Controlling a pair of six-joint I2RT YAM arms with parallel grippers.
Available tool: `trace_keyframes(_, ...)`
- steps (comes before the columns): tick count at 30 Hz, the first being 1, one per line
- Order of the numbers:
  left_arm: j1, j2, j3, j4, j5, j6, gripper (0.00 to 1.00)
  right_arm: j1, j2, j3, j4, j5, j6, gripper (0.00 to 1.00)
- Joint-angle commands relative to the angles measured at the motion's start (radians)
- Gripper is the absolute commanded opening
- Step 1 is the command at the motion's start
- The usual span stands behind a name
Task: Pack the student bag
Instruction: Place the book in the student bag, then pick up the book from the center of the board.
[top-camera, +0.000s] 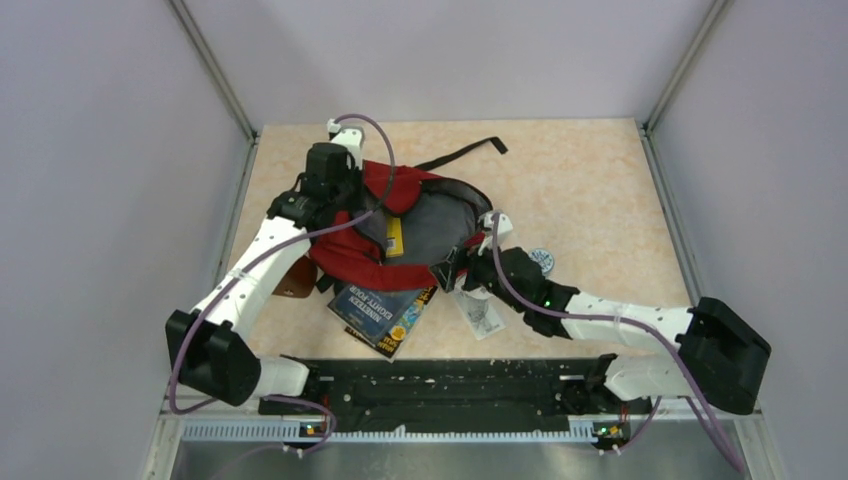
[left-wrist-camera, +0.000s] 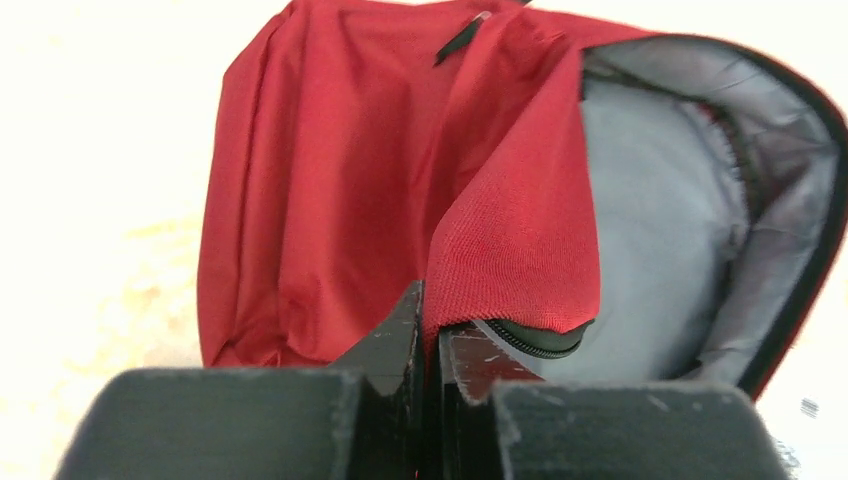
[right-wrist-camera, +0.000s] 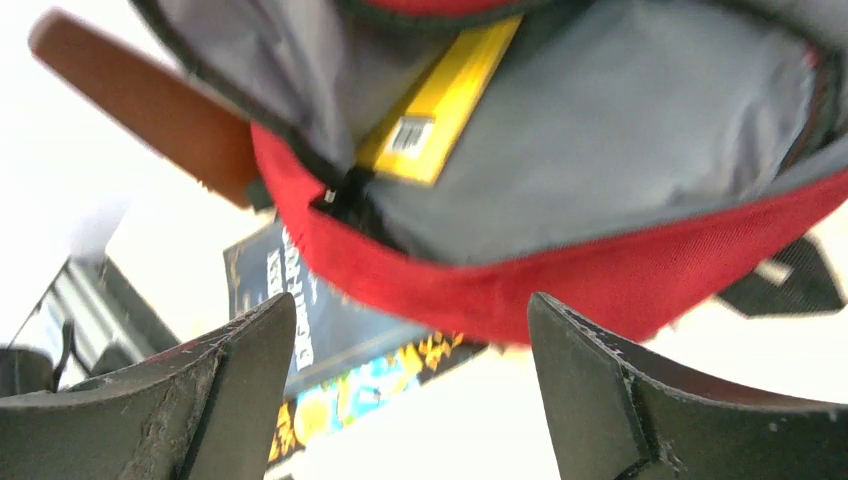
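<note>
The student bag (top-camera: 415, 205) lies open in the middle of the table, red outside with grey lining. My left gripper (top-camera: 340, 195) is at its far left side. In the left wrist view the jaws (left-wrist-camera: 430, 325) are shut on the red flap beside the black zipper. My right gripper (top-camera: 452, 272) is at the bag's near rim, and its fingers (right-wrist-camera: 412, 335) stand wide open and empty just short of the red rim (right-wrist-camera: 560, 285). A yellow book (right-wrist-camera: 440, 100) lies inside the bag. A dark blue book (top-camera: 385, 312) pokes out from under the near edge.
A brown pouch (top-camera: 295, 280) lies against the bag's left side. A white printed card (top-camera: 480, 315) and a small round item (top-camera: 543, 260) lie to the right of the blue book. A black strap (top-camera: 465, 153) trails behind the bag. Grey walls surround the table.
</note>
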Motion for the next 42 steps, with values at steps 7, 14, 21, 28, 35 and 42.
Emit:
trace_keyframes(7, -0.074, -0.098, 0.026, -0.117, -0.260, -0.020, 0.79, 0.204, -0.010, -0.102, 0.029, 0.086, 0.111, 0.83)
trace_keyframes(14, -0.076, -0.474, -0.303, -0.167, -0.264, -0.363, 0.92, 0.226, 0.056, -0.067, 0.039, 0.075, 0.052, 0.83)
trace_keyframes(21, -0.076, -0.830, -0.639, -0.148, -0.165, -0.655, 0.96, 0.227, 0.084, -0.032, 0.042, 0.091, 0.011, 0.83)
trace_keyframes(28, -0.076, -0.909, -0.869, -0.077, -0.081, -0.864, 0.96, 0.226, 0.089, -0.026, 0.037, 0.107, 0.024, 0.84)
trace_keyframes(35, -0.068, -0.972, -1.002, -0.012, -0.145, -1.001, 0.98, 0.226, 0.082, -0.034, 0.035, 0.100, 0.035, 0.84)
trace_keyframes(42, -0.063, -1.085, -1.103, -0.057, -0.192, -1.139, 0.98, 0.226, 0.083, -0.037, 0.031, 0.095, 0.041, 0.84)
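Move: Behind the left hand by about 20 cm, some 2 cm right and 22 cm below, lies the Nineteen Eighty-Four book; the colourful book peeks out about 6 cm nearer the base and 4 cm farther right. The open student bag's middle is about 7 cm right, 1 cm ahead and 18 cm down; the brown case 18 cm left and 14 cm back. From the right hand, the Nineteen Eighty-Four book is 9 cm back, 18 cm left, 16 cm lower. Letting go of the bag's red flap, the left hand spreads its shut fingers wide, then draws back some 18 cm and sinks about 19 cm, mostly once it is back, drifting left and rolling left side down while turning counter-clockwise to the Nineteen Eighty-Four book. The open right hand backs off from the bag and lowers about 6 cm, nearing the books, then holds still. ##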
